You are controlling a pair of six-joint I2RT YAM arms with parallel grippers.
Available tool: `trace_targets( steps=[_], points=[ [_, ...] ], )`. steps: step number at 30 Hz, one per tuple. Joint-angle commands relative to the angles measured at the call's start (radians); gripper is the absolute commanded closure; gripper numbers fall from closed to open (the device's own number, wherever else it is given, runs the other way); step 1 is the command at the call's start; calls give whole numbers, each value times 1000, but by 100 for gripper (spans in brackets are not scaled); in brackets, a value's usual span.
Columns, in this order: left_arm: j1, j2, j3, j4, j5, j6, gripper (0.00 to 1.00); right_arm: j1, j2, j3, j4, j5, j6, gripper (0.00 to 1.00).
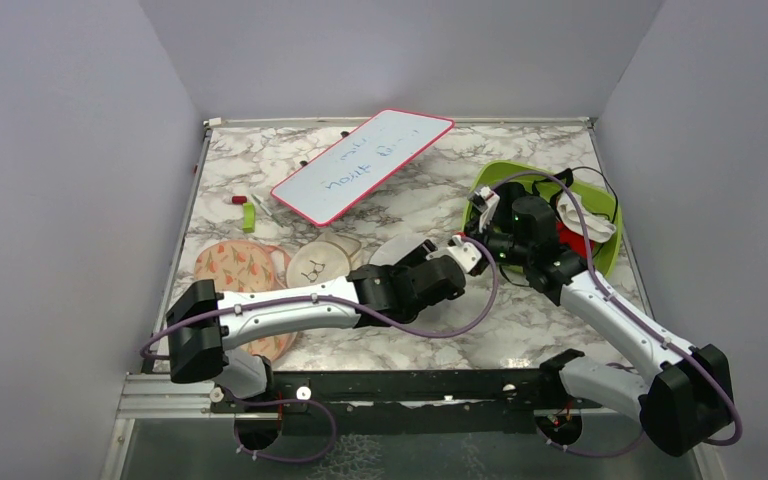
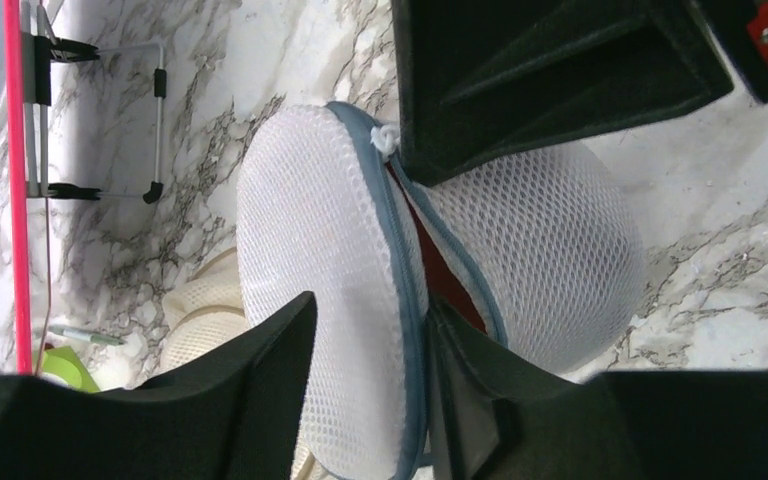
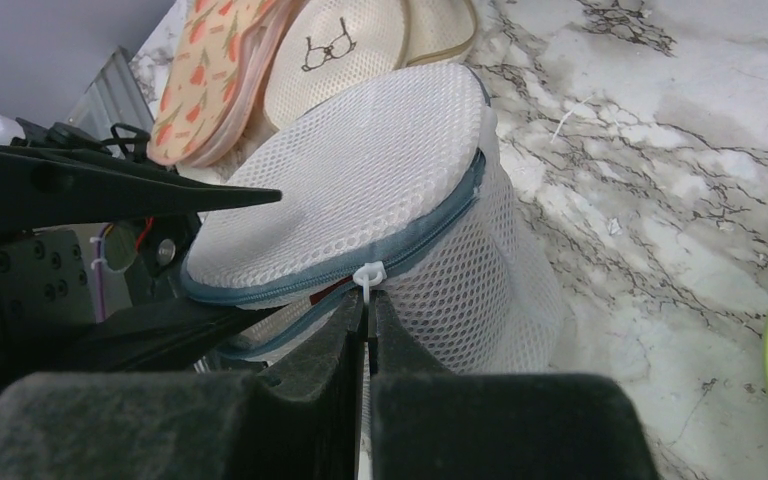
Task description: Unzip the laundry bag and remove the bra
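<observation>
The laundry bag (image 2: pixel 320 230) is a white mesh drum with a blue-grey zip, standing on the marble; in the top view only its far edge (image 1: pixel 400 248) shows past the arms. The zip is partly undone and the dark red bra (image 2: pixel 442 272) shows through the gap, a sliver (image 3: pixel 332 290) in the right wrist view. My left gripper (image 2: pixel 372 305) is open astride the bag's lid, one finger outside the mesh and the other at the zip gap. My right gripper (image 3: pixel 368 305) is shut on the white zip pull (image 3: pixel 370 274).
A peach floral pouch (image 1: pixel 240 265) and beige round pouches (image 1: pixel 315 265) lie just left of the bag. A pink-framed whiteboard (image 1: pixel 360 165) leans at the back. A green basin (image 1: pixel 505 170) with garments sits right behind the right gripper. Grey walls close three sides.
</observation>
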Motion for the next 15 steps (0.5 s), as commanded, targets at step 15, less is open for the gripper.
trace_targets(
  steps=[15],
  points=[
    [-4, -84, 11, -9, -64, 141, 100, -1, -32, 26, -64, 239, 20, 99]
  ],
)
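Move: The blue zipper edge on the lid side of the laundry bag runs between my open left fingers, about 1 cm ahead, 1 cm right and 1 cm down. The zip pull is roughly 4 cm ahead and 3 cm right; the dark-red bra is some 2 cm ahead, 2 cm right and 6 cm down. The glasses pouch lies about 22 cm left, 3 cm ahead, 15 cm below. From my right hand, which holds the pull, that edge is about 3 cm back, 3 cm left. I ease my left hand about 1 cm forward and shut its fingers on the lid-side zipper edge they straddle, then lift that edge by some 1.5 cm while the wrist rolls slightly, left side up. My right hand keeps its pinch on the zip pull, slips back slightly, then moves about 1 cm forward and to the right, away from my left, turning a little clockwise. ##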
